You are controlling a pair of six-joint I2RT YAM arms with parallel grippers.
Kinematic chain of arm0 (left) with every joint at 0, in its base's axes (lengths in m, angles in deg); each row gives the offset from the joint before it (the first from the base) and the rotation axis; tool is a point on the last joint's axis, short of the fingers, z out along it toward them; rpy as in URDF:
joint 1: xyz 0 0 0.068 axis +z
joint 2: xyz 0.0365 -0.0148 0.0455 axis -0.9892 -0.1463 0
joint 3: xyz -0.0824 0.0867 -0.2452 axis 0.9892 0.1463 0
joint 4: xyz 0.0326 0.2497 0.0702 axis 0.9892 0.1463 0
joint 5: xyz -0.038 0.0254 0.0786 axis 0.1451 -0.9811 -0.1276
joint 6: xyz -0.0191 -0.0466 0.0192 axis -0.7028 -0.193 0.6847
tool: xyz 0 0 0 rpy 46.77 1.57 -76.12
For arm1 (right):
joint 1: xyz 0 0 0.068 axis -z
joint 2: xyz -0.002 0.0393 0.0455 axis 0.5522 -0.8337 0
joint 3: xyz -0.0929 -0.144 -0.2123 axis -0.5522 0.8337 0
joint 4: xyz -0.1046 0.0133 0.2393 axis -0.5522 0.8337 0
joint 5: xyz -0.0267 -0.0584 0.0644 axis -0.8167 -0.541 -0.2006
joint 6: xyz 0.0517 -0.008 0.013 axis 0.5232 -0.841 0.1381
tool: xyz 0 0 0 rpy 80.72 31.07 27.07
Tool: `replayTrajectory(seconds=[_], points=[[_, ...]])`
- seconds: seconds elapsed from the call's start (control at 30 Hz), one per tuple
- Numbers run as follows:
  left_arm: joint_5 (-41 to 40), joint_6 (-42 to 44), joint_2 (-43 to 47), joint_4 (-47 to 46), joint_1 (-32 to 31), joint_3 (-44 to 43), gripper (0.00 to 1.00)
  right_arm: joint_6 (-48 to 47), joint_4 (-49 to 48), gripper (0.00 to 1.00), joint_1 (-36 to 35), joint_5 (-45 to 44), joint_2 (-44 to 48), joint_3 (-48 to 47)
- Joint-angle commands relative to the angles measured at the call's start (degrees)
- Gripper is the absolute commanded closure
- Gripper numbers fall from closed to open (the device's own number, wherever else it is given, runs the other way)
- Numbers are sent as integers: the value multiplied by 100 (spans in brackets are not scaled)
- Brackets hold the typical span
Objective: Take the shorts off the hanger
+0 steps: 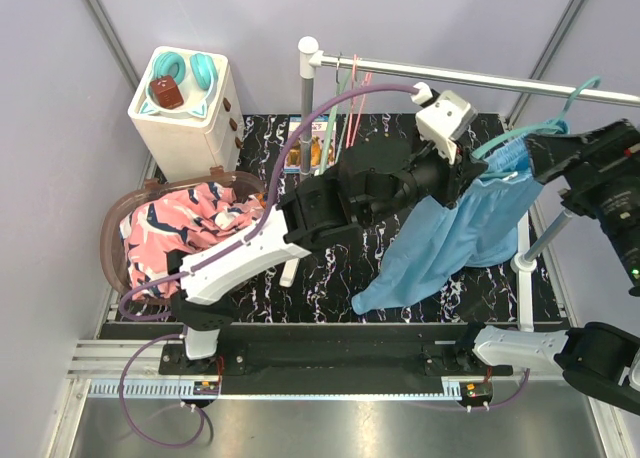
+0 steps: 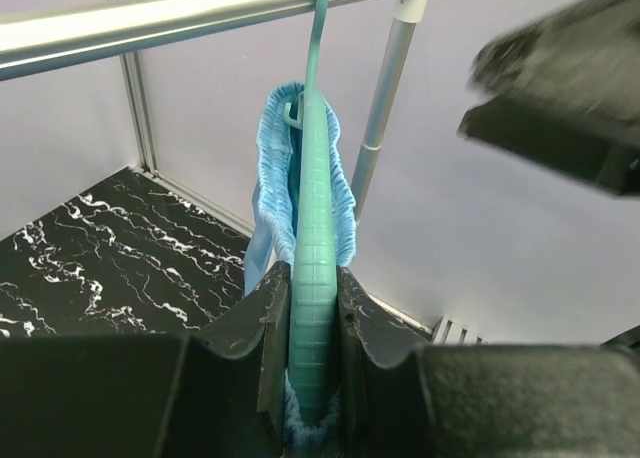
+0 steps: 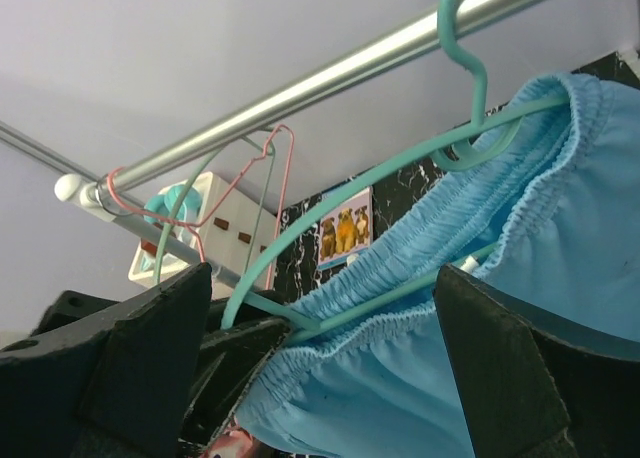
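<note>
Light blue shorts (image 1: 455,240) hang by their waistband from a teal hanger (image 1: 512,135) hooked on the metal rail (image 1: 470,76). My left gripper (image 1: 468,166) is shut on the hanger's left end; in the left wrist view the hanger (image 2: 313,278) sits pinched between the jaws, with the shorts' waistband (image 2: 268,168) wrapped around it. My right gripper (image 3: 325,308) is open, its fingers (image 3: 500,358) in front of the shorts (image 3: 420,388), clear of them. Pink shorts (image 1: 185,223) with navy-and-white prints lie in the basket (image 1: 112,240) at the left.
A white cabinet (image 1: 190,118) with teal and brown items on top stands at the back left. Empty pink and green hangers (image 1: 350,98) hang at the rail's left end by its upright post (image 1: 307,78). The rail's right post (image 1: 545,240) stands behind the shorts.
</note>
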Motion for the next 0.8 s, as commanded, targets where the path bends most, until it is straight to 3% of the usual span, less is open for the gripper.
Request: replayTrajectory(seconds=[0.0, 0.23, 0.57, 0.77], points=[[234, -270, 622, -795, 203, -258, 100, 491, 941, 0, -28, 50, 64, 275], [1025, -692, 727, -1278, 291, -372, 100, 1025, 1327, 0, -28, -275, -120, -24], [1201, -683, 886, -1657, 423, -398, 100, 1729, 994, 0, -37, -363, 653, 925], [1246, -666, 1122, -1428, 423, 84, 100, 3249, 803, 2, -37, -188, 767, 1591]])
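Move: The left gripper already holds the left end of the green hanger; that hanger's hook sits on the rail about 17 cm to its right, 8 cm farther out and 8 cm above. The middle of the shorts' waistband is about 9 cm right of it, 4 cm out and 2 cm lower. From the open right gripper, the hook lies some 8 cm straight ahead and 4 cm higher, the waistband 5 cm ahead, 8 cm left and 3 cm lower. Bring the left gripper up about 9 cm and some 4 cm to the left, keeping its pinch on the hanger's end and tipping its fingertips up roughly 15 degrees, so the hook rides up at the rail. Keep the right gripper wide open beside the hanger, sinking it about 2 cm and rolling its left side up. ##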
